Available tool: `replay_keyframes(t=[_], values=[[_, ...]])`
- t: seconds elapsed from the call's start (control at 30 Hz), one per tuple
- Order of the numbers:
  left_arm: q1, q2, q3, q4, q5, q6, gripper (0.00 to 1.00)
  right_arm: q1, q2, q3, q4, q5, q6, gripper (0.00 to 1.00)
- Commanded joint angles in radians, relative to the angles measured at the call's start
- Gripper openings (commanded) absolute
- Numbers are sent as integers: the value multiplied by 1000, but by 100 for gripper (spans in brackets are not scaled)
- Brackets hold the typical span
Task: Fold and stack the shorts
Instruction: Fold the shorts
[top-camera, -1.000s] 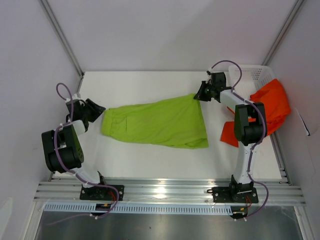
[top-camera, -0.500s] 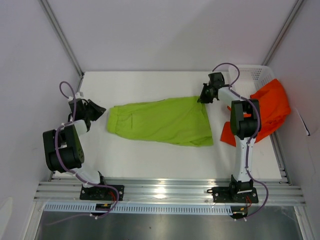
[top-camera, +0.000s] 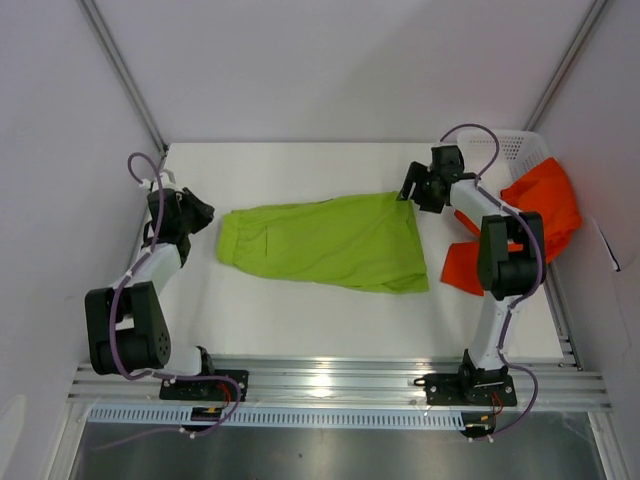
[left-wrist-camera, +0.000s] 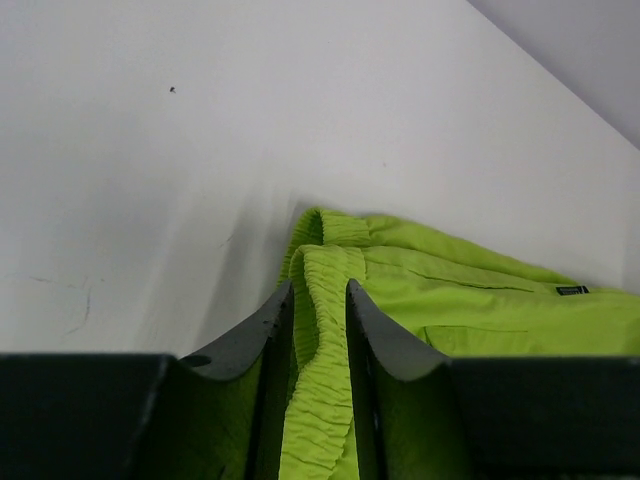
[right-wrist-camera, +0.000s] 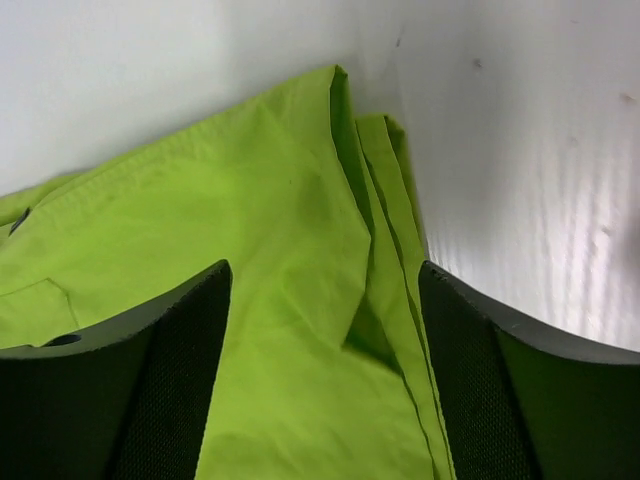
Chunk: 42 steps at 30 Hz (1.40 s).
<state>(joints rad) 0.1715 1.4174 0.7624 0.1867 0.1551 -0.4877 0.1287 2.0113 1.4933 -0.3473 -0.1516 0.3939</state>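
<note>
The lime green shorts (top-camera: 320, 242) lie spread flat in the middle of the table, waistband to the left. My left gripper (top-camera: 207, 214) is at their left edge. In the left wrist view its jaws (left-wrist-camera: 318, 290) stand narrow, shut on the elastic waistband (left-wrist-camera: 325, 330). My right gripper (top-camera: 408, 192) is wide open over the far right leg corner (right-wrist-camera: 370, 190), its pads apart on either side of the cloth (right-wrist-camera: 290, 330). The orange-red shorts (top-camera: 540, 212) hang over the basket's edge at the right, one end on the table.
A white mesh basket (top-camera: 505, 148) stands at the far right corner, partly covered by the orange-red shorts. Walls close the table at the left, back and right. The metal rail with both arm bases (top-camera: 330, 385) runs along the near edge.
The green shorts have slid a little to the right and lie more stretched out. My right gripper moved right with the leg corner; my left gripper moved farther from the arm bases.
</note>
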Motion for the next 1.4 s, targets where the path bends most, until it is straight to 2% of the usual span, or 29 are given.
replay_keyframes(t=[0.0, 0.2, 0.37, 0.57, 0.67, 0.87, 0.93, 0.97, 1.0, 1.1, 1.23, 1.37], values=[[-24, -60, 29, -50, -94, 37, 30, -8, -149, -54, -27, 58, 23, 76], [-84, -71, 34, -43, -46, 35, 30, -8, -292, -318, -5, 0, 45, 63], [-147, -54, 48, -47, -54, 47, 29, -6, -460, -540, 28, -39, 72, 61], [-196, -5, 69, -62, -75, 57, 29, -6, -552, -645, 28, -60, 80, 63], [-202, 23, 75, -69, -84, 55, 29, -6, -556, -665, 30, -103, 82, 61], [-204, 48, 81, -75, -91, 51, 28, -6, -559, -696, 60, -196, 82, 41], [-204, 52, 87, -81, -92, 54, 28, -11, -533, -694, 60, -225, 76, 30], [-204, 54, 89, -84, -94, 54, 28, -14, -526, -694, 60, -238, 74, 22], [-204, 63, 95, -89, -95, 54, 28, -14, -523, -697, 60, -246, 77, 2], [-204, 84, 110, -107, -108, 51, 28, -15, -558, -722, 51, -235, 89, 0], [-204, 144, 153, -141, -140, 41, 28, -23, -655, -748, 1, -137, 106, 0], [-204, 198, 216, -179, -150, 38, 28, -32, -654, -760, -51, -83, 112, 0]])
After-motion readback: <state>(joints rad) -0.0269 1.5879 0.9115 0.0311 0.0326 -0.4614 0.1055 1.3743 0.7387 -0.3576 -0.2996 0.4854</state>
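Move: The green shorts' near right corner lies about 19 cm back of the right hand, roughly 1 cm to its left and 3 cm below. The shorts' far right corner is some 2 cm ahead, 2 cm left, 4 cm below; the red cloth's middle is 28 cm right, 6 cm back. From the left hand, the shorts' far left corner is about 4 cm ahead, 3 cm right, 10 cm below. Right hand sweeps back about 20 cm, pinching the shorts' near right corner; left shifts 6 cm right, then sinks. ##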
